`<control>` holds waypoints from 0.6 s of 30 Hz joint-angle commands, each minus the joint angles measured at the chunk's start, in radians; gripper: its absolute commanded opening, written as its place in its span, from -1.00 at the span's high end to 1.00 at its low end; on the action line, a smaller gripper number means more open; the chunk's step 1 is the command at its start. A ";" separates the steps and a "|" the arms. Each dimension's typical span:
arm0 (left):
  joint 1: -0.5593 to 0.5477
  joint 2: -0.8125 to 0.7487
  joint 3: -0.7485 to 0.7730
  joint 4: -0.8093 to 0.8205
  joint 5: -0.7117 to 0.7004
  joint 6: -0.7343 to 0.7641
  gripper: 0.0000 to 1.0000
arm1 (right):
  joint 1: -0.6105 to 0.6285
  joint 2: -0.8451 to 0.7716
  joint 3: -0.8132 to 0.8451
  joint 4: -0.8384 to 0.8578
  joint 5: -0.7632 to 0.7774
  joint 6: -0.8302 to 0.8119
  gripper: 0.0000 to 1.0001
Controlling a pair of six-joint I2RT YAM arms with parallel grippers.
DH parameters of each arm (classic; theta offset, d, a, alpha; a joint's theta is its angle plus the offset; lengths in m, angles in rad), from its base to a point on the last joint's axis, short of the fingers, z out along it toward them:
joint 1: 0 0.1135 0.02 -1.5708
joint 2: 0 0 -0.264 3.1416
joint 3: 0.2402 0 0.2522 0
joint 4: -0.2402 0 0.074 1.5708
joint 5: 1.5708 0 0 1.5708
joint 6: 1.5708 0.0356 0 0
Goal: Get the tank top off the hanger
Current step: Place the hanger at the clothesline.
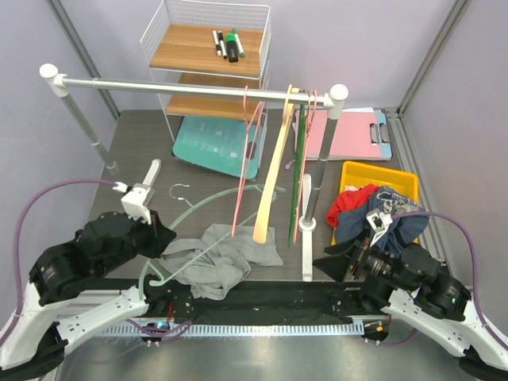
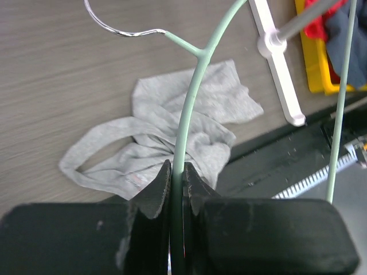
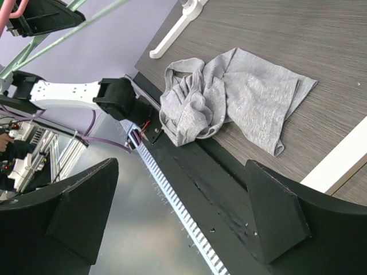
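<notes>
The grey tank top [image 1: 216, 259] lies crumpled on the table near the front edge, off the hanger. A pale green wire hanger [image 1: 214, 200] is tilted above it, its metal hook [image 1: 181, 190] pointing toward the back. My left gripper [image 1: 167, 238] is shut on the hanger's wire. In the left wrist view the jaws pinch the green wire [image 2: 192, 97], with the tank top [image 2: 166, 143] lying beneath. My right gripper [image 1: 335, 262] hovers open to the right of the tank top [image 3: 229, 97], with nothing between its fingers [image 3: 180, 212].
A white clothes rail [image 1: 190, 87] spans the table, carrying pink, wooden and green hangers [image 1: 274, 171]. Its right post [image 1: 307, 226] stands between the tank top and my right arm. A yellow bin of clothes [image 1: 379, 202] sits at right. A wire shelf [image 1: 208, 59] stands at the back.
</notes>
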 commanded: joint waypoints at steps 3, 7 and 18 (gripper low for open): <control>0.001 -0.089 0.108 -0.040 -0.265 0.048 1.00 | 0.003 -0.026 0.035 0.011 0.046 0.018 -0.94; 0.001 -0.103 0.170 -0.045 -0.396 0.101 1.00 | 0.003 -0.026 0.035 0.005 0.049 0.020 -0.94; 0.001 -0.116 0.213 0.270 -0.434 0.446 1.00 | 0.003 -0.017 0.032 0.003 0.049 0.018 -0.94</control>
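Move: The empty stretch of the clothesline's rail, where the held green hanger is going, has its middle about 20 cm ahead of the left hand, 5 cm to its right and some 20 cm higher. The left post stands 20 cm ahead and 17 cm left; the nearest pink hanger hangs 18 cm ahead and 23 cm right. The grey tank top lies 4 cm ahead, 12 cm right on the table. From the right hand the empty stretch is roughly 25 cm ahead and 41 cm left. The pale green hanger, still pinched in the left fingers, is carried left and up, about 9 cm each way, away from the tank top and the hanging hangers and nearer to the clothesline. The leftward travel dies out at the end while the climb goes on; the wrist tips up some 25 degrees and turns a little counter-clockwise, raising the far end of the hanger. ##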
